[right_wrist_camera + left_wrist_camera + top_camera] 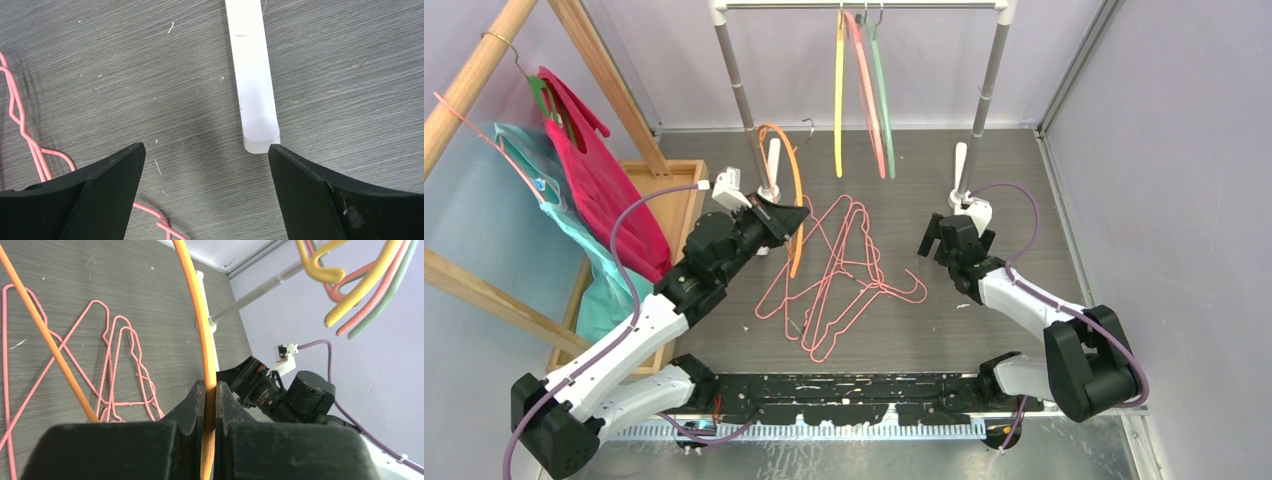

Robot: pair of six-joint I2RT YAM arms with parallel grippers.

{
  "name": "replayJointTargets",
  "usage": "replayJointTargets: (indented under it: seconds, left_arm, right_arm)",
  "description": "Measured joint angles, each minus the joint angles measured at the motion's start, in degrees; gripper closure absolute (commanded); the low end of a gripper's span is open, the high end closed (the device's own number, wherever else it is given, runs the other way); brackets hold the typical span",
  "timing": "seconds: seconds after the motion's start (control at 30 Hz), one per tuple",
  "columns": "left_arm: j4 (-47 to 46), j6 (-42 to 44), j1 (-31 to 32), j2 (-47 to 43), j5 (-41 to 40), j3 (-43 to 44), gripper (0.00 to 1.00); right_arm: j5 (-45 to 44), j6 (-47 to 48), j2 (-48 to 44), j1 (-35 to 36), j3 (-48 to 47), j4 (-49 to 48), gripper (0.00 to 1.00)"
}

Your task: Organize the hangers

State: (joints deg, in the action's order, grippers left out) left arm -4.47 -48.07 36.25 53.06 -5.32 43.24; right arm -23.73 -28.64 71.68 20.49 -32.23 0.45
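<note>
My left gripper [792, 217] [210, 390] is shut on the orange hanger [795, 180] [200, 315], pinching its thick bar and holding it off the floor by the rack's left post. Yellow [839, 90], pink [864, 90] and grey-green [882, 100] hangers hang from the rack's rail [864, 5]. Several pink wire hangers [839, 275] [115, 365] lie tangled on the grey floor between the arms. My right gripper [932, 240] [206, 152] stands open above the floor right of the pile, with nothing between its fingers; a loop of pink wire [30, 140] shows at its left.
The rack's white feet [961, 165] [252, 80] rest on the floor; one ends near my right gripper's right finger. A wooden frame [484, 80] at left carries magenta [604, 190] and teal [584, 260] garments over a wooden tray [674, 175]. Purple walls enclose the area.
</note>
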Motion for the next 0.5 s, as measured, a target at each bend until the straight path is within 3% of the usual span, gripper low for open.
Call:
replayJointTargets:
  seconds: [0.5]
  left_arm:
    - [-8.59,-11.43,-1.11,0.76,4.92,5.18,1.00]
  right_arm:
    - [0.26,0.00,0.70,0.00,0.00,0.02,0.00]
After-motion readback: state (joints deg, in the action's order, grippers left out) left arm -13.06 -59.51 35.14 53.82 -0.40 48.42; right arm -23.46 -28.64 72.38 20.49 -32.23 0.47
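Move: The left hand already pinches the orange hanger; its free place on the white rail, just left of the yellow hanger, is about 13 cm ahead, 4 cm right and 20 cm above. The yellow hanger hangs 12 cm ahead and 6 cm right of that hand, the pink one 3 cm right of the yellow, the green 2 cm farther, all some 8 cm above the hand. The rail place is about 8 cm ahead, 22 cm left and 42 cm above the right hand. The left hand keeps its pinch and lifts the orange hanger about 8 cm towards rail height, rolling some 15 degrees right-side-up. ##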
